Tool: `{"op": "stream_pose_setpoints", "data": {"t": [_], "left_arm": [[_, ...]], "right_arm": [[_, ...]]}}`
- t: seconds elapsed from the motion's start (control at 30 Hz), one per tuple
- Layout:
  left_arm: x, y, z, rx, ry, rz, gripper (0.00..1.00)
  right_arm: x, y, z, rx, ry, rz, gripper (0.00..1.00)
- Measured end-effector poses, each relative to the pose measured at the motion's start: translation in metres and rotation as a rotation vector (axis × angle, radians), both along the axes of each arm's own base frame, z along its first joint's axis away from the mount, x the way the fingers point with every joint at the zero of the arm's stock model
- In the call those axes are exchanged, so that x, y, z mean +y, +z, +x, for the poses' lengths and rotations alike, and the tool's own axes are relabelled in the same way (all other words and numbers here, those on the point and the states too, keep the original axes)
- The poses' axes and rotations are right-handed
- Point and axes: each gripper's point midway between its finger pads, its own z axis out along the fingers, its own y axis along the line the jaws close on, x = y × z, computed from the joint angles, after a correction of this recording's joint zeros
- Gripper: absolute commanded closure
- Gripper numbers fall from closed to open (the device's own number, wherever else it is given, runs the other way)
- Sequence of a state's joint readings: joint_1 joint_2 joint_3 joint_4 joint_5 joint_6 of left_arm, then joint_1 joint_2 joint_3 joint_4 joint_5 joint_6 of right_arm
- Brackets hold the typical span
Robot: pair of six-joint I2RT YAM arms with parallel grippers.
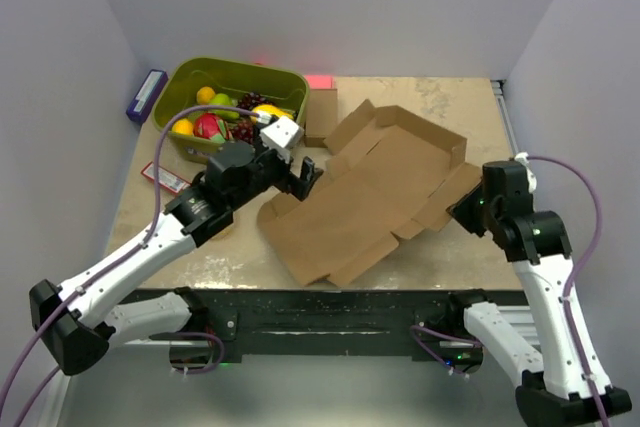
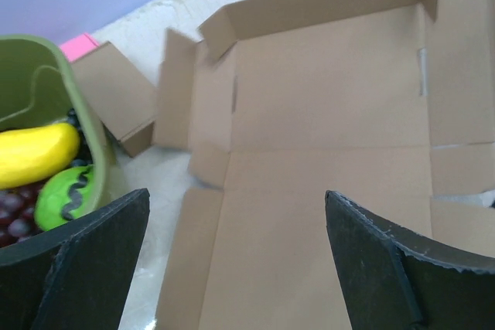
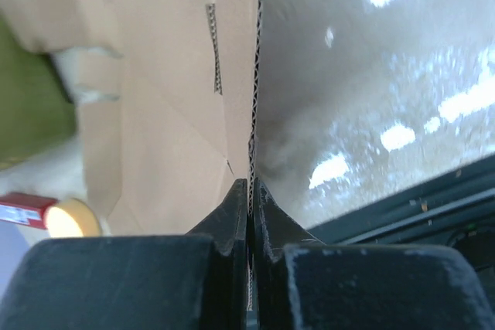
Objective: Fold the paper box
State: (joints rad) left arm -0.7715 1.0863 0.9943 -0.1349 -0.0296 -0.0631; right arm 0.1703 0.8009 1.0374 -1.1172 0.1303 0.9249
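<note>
The paper box is a large brown die-cut sheet held up at its right side over the middle of the table, with its far and right flaps raised. In the top view my left gripper hovers at the sheet's left edge. The left wrist view shows that gripper open wide above the paper box, with nothing between the fingers. My right gripper is at the sheet's right side. In the right wrist view its gripper is shut on the corrugated edge of a flap of the paper box, which stands upright.
A green bin of fruit stands at the back left, its rim close to my left gripper. A small brown box sits beside it. A purple box leans at the left wall. A tape roll lies near the sheet.
</note>
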Motion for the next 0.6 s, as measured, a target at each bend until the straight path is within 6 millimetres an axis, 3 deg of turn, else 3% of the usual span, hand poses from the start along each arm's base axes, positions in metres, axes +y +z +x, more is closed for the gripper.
{"op": "stream_pose_setpoints", "data": {"t": [0.23, 0.4, 0.6], "left_arm": [[0.062, 0.046, 0.024, -0.076, 0.127, -0.145, 0.00], [0.075, 0.063, 0.022, -0.085, 0.111, -0.214, 0.00], [0.079, 0.072, 0.021, -0.067, 0.062, -0.285, 0.00]], "right_arm": [[-0.017, 0.093, 0.003, -0.332, 0.019, -0.082, 1.00], [-0.007, 0.142, 0.005, -0.560, 0.118, -0.089, 1.00], [0.021, 0.179, 0.017, -0.723, 0.322, -0.104, 1.00]]}}
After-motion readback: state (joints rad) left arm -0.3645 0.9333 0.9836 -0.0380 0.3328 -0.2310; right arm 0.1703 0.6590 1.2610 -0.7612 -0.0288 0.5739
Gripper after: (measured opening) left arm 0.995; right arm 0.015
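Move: The right hand already pinches the unfolded paper box by its right edge; the box's middle lies some 8 cm ahead, 17 cm left and 13 cm below. A small brown box is about 30 cm ahead and 28 cm left, the fruit bin 29 cm ahead and 49 cm left, both lower. From the open left hand, the paper box's middle is roughly 2 cm ahead, 15 cm right and 20 cm down. Still pinching the paper box, the right hand rises some 18 cm, fingers tipping up; left hand moves left-and-up. ##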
